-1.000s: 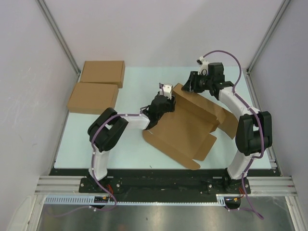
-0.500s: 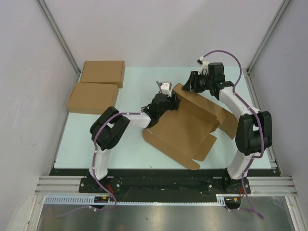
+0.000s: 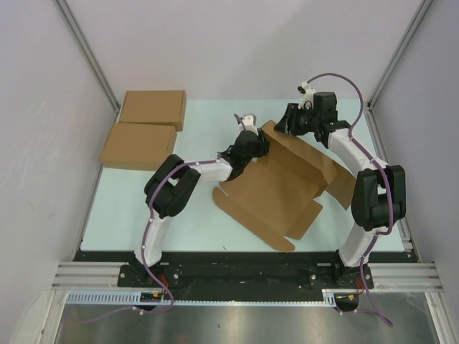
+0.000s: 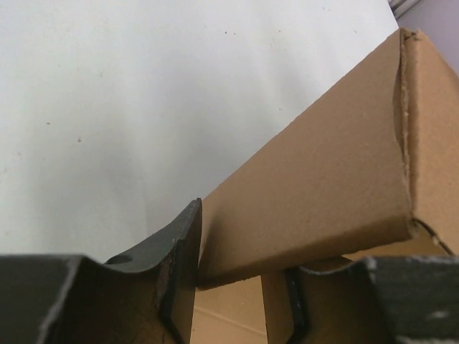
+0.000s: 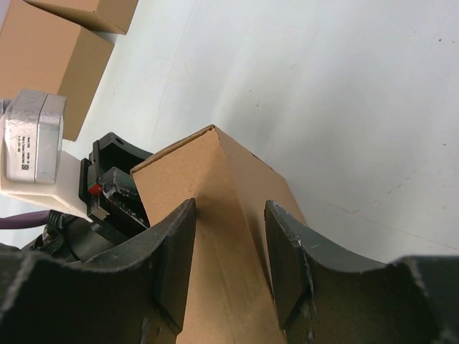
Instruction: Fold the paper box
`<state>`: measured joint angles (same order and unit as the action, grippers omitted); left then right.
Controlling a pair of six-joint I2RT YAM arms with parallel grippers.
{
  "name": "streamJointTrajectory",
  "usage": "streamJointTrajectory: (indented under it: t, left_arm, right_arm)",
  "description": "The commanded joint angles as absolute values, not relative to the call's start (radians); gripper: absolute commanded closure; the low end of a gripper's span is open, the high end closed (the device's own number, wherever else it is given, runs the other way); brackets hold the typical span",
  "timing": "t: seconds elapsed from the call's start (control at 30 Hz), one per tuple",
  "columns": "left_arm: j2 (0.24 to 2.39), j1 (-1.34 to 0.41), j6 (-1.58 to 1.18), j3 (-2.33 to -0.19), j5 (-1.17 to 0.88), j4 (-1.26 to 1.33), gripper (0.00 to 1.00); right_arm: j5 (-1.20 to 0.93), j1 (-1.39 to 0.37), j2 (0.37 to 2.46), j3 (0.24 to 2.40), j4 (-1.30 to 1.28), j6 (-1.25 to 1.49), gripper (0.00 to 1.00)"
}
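Note:
The paper box (image 3: pixel 269 197) lies as a large brown die-cut sheet in the middle of the table, its back wall folded up into a ridge. My left gripper (image 3: pixel 252 147) is at the left end of that raised wall. In the left wrist view its jaws (image 4: pixel 244 244) stand apart, open, around the wall's end (image 4: pixel 323 179), which touches the left finger (image 4: pixel 183 272). My right gripper (image 3: pixel 287 123) sits at the wall's back corner. The right wrist view shows it (image 5: pixel 229 208) part open across the folded cardboard ridge (image 5: pixel 222 165), both pads against its sides.
Two made-up flat brown boxes (image 3: pixel 153 107) (image 3: pixel 138 145) lie at the back left of the pale green table (image 3: pixel 143 208). They also show in the right wrist view (image 5: pixel 43 64). Grey walls with metal rails (image 3: pixel 90 54) close in the sides.
My left gripper has reached further back and to the right, along the end of the raised wall, and its arm has stretched out. The right gripper has hardly moved.

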<state>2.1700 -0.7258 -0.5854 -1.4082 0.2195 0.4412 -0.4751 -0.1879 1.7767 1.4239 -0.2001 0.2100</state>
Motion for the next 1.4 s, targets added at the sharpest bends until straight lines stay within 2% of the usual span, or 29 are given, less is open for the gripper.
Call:
streamJointTrajectory:
  t: [0.0,0.23,0.53,0.93,1.2,1.37]
  left_arm:
    - [2.212,-0.733,-0.71,-1.473,0.213,0.39,0.65]
    - [2.203,-0.733,-0.709,-1.437,0.196,0.454,1.0]
    - [2.086,-0.729,-0.554,-1.284,0.227,0.583,1.0]
    - [1.927,-0.726,-0.276,-1.129,0.359,0.58,1.0]
    - [1.876,-0.723,-0.241,-1.063,0.419,0.577,1.0]
    - [1.832,-0.723,-0.264,-1.008,0.483,0.566,1.0]
  right_arm:
    - [-0.459,-0.196,1.81,1.414,-0.325,0.189,0.53]
    - [-0.46,-0.195,1.81,1.413,-0.327,0.19,0.53]
    - [-0.459,-0.189,1.79,1.416,-0.314,0.201,0.52]
    - [-0.33,-0.222,1.732,1.471,-0.307,0.239,0.29]
    - [-0.298,-0.23,1.695,1.491,-0.313,0.238,0.28]
    - [-0.206,-0.233,1.638,1.441,-0.264,0.261,0.27]
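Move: Just ahead of the left hand and slightly to its right is the middle of the paper box's corner flap, about 2 cm each way and roughly at its height, its free edge already between the open fingers. The folded far wall's middle is some 12 cm to that hand's right, level ahead. The floor panel's middle lies about 17 cm back and 8 cm below. From the right hand, the flap is about 4 cm back, 5 cm left and 6 cm below; the wall's middle is 6 cm back, 5 cm right. Drawing back and left off its spot, the left hand narrows its fingers, shuts them in a pinch on the lower edge of the corner flap, then goes on mostly left, about 9 cm in all and some 4 cm back, its left side rolling up nearly 20 degrees. The right hand stays within a centimetre or two, astride the far wall, opens its fingers wider and turns slightly clockwise. ##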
